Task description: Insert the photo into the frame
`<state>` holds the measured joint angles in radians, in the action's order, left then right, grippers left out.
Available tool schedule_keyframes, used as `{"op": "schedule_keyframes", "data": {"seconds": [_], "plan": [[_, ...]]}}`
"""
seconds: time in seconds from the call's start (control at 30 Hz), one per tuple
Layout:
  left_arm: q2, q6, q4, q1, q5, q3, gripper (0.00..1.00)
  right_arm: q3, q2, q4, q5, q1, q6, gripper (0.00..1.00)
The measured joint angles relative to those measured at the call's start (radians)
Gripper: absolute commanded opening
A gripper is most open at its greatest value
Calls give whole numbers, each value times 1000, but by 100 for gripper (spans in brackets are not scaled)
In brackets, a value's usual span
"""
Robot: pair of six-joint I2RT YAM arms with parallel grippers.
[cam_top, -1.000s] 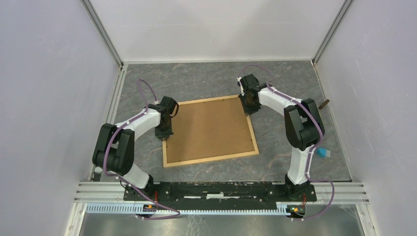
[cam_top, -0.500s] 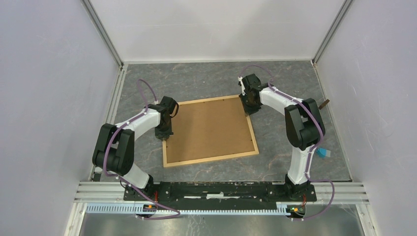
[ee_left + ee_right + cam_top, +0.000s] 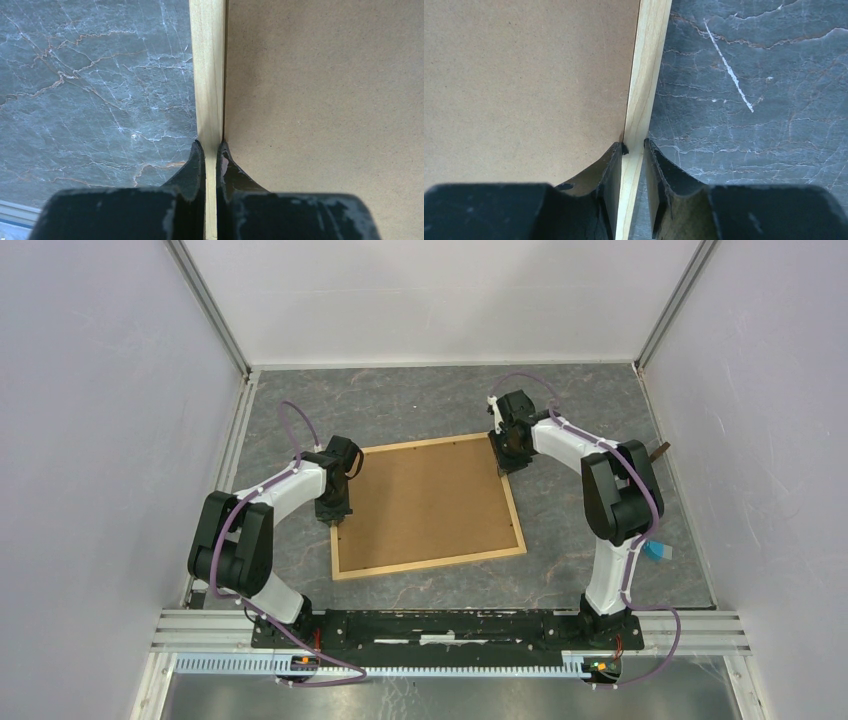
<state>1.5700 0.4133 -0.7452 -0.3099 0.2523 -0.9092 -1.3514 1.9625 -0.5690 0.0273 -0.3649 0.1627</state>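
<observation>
The frame, thin light wood, lies back-up on the grey marbled table with a brown backing board filling it. The photo is hidden. My left gripper is shut on the frame's left rail, one fingertip on each side of it, the backing board to its right. My right gripper straddles the right rail near the far right corner. Its left finger touches the wood, and a sliver of table shows between the rail and the other finger, so it stands open.
A small blue object lies by the right arm's elbow, and a small brown piece sits at the right wall. White walls close the table on three sides. A metal rail carries both arm bases at the near edge.
The right gripper's jaws have eased apart a little around the rail, and its wrist has shifted slightly to the right. The left arm and the frame have not moved.
</observation>
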Motion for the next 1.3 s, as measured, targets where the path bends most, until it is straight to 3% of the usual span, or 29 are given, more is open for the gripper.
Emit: {"op": "schedule_keyframes", "data": {"seconds": [0.53, 1.03, 1.13, 1.2, 1.3], "plan": [[0, 0, -4, -2, -1, 0, 2, 23, -15, 46, 48, 8, 18, 43], [0, 0, 0, -5, -2, 0, 2, 14, -83, -41, -40, -5, -7, 43], [0, 0, 0, -5, -2, 0, 3, 13, -83, -39, -39, -5, -13, 55], [0, 0, -1, -5, -2, 0, 21, 23, -87, -24, -39, -5, -19, 62], [-2, -20, -10, -5, -24, -11, 57, 81, -132, 2, -48, -4, -27, 62]]}}
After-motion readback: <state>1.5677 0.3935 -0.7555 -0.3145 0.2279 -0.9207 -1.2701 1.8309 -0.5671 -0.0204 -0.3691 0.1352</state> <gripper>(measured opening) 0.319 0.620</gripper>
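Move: The black tab on the inside edge of the frame's right rail sits at the right fingertips, about 1 cm left of the hand point and level with it fore and aft, roughly 1 cm lower. The rail's next tab is some 11 cm back and 3 cm right; the frame's far right corner lies about 9 cm ahead and 4 cm left. The left hand is closed at the left rail, its tab about 1 cm to the right, 1 cm back and 1 cm lower. Press the right fingertips down another half centimetre or so at the tab, edging slightly left, then raise the right gripper about 3 cm off the rail while drawing it right and a little back, and spread its fingers wider on either side of the rail. Keep the left gripper closed in place on the left rail until the very end, then open it to release the rail. ##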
